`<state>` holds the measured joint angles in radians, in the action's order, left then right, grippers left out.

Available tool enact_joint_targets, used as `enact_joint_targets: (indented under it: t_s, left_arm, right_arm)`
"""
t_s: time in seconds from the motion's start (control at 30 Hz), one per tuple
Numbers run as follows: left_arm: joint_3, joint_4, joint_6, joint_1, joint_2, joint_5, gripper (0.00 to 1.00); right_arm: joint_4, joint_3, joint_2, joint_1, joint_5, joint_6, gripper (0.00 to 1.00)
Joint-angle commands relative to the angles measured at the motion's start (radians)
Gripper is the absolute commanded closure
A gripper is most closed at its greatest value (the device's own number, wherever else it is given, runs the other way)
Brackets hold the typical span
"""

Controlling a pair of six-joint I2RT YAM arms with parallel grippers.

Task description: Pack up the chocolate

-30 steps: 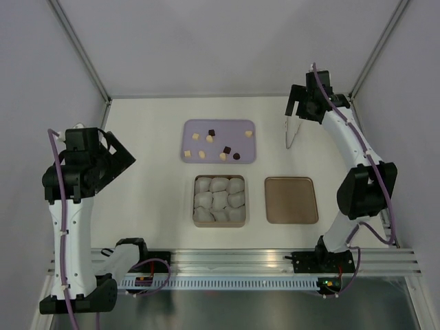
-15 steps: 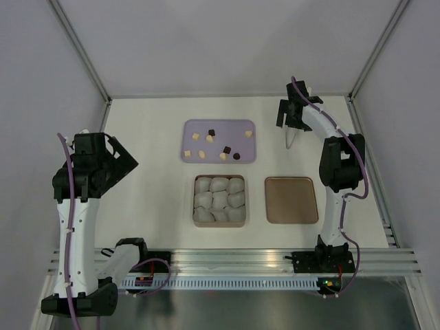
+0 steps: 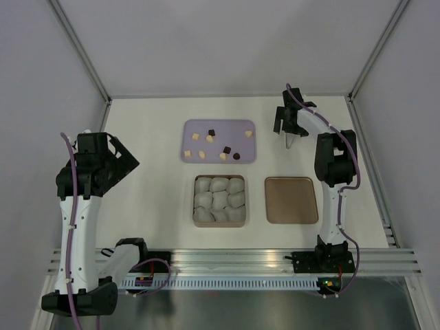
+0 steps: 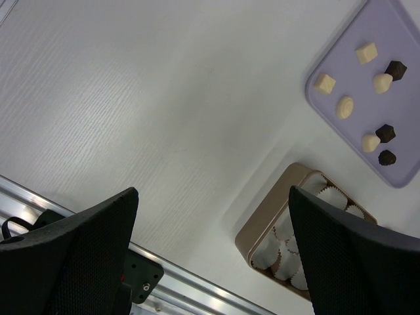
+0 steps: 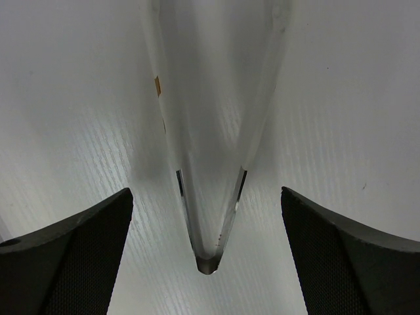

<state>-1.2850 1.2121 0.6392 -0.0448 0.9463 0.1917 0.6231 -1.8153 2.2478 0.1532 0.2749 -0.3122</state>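
Observation:
The chocolate (image 3: 223, 156) lies as several tan and dark pieces on a lavender tray (image 3: 240, 126), which also shows in the left wrist view as the tray (image 4: 341, 65) with chocolate (image 4: 344, 106). A tan box (image 3: 195, 203) holds white paper cups (image 3: 219, 201). Clear tongs (image 3: 291, 141) lie on the table right of the tray. My right gripper (image 3: 289, 127) hovers over them, open. In the right wrist view the gripper (image 5: 206, 193) straddles the tongs (image 5: 207, 259), fingers apart from them. My left gripper (image 3: 124, 157) hangs open at the left, nothing in it (image 4: 213, 197).
A flat brown lid (image 3: 291, 200) lies right of the box. The aluminium rail (image 3: 234, 260) runs along the near edge. Grey walls close in the back and both sides. The box corner (image 4: 269, 223) appears beside my left gripper's right finger (image 4: 357, 256).
The right arm has moved down and slightly left, bringing its gripper from high above the tongs to close over them. The left arm has shifted slightly right and lower.

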Motion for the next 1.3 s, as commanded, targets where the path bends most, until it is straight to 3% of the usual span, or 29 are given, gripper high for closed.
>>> enact_joint_targets:
  t_s: [0.0,0.43,1.27]
  left_arm:
    - [0.010,-0.043,0.010,-0.006,-0.007,0.025,0.00]
    - [0.024,-0.048,-0.021,-0.006,-0.029,0.041,0.00]
    - [0.030,-0.049,-0.023,-0.007,-0.057,0.066,0.00]
  right_arm:
    - [-0.037,-0.033,0.019,0.000,0.003,-0.013,0.02]
    - [-0.040,-0.029,0.053,-0.006,-0.022,-0.015,0.02]
    - [-0.122,0.158,0.036,-0.038,-0.083,-0.039,0.27]
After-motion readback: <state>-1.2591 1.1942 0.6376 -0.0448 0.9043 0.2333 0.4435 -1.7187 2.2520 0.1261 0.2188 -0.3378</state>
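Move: The clear tongs lie almost under the right hand, their middle about 3 cm farther out and 3 cm below, legs spread outward and the joined end towards the base. The chocolate tray's middle is some 29 cm to this hand's left and 2 cm back; the brown tray is roughly 27 cm back and 2 cm left. From the left hand the tongs are about 33 cm ahead, 60 cm right and 24 cm down. Over the tongs, between the joined end and the spread tips, the right hand sinks about 2 cm until its fingertips are close to the table on either side of the legs. In the second half it also eases some 1 cm forward, away from the joined end, while the fingers close by about a quarter of their opening, towards the legs but not yet gripping them. ##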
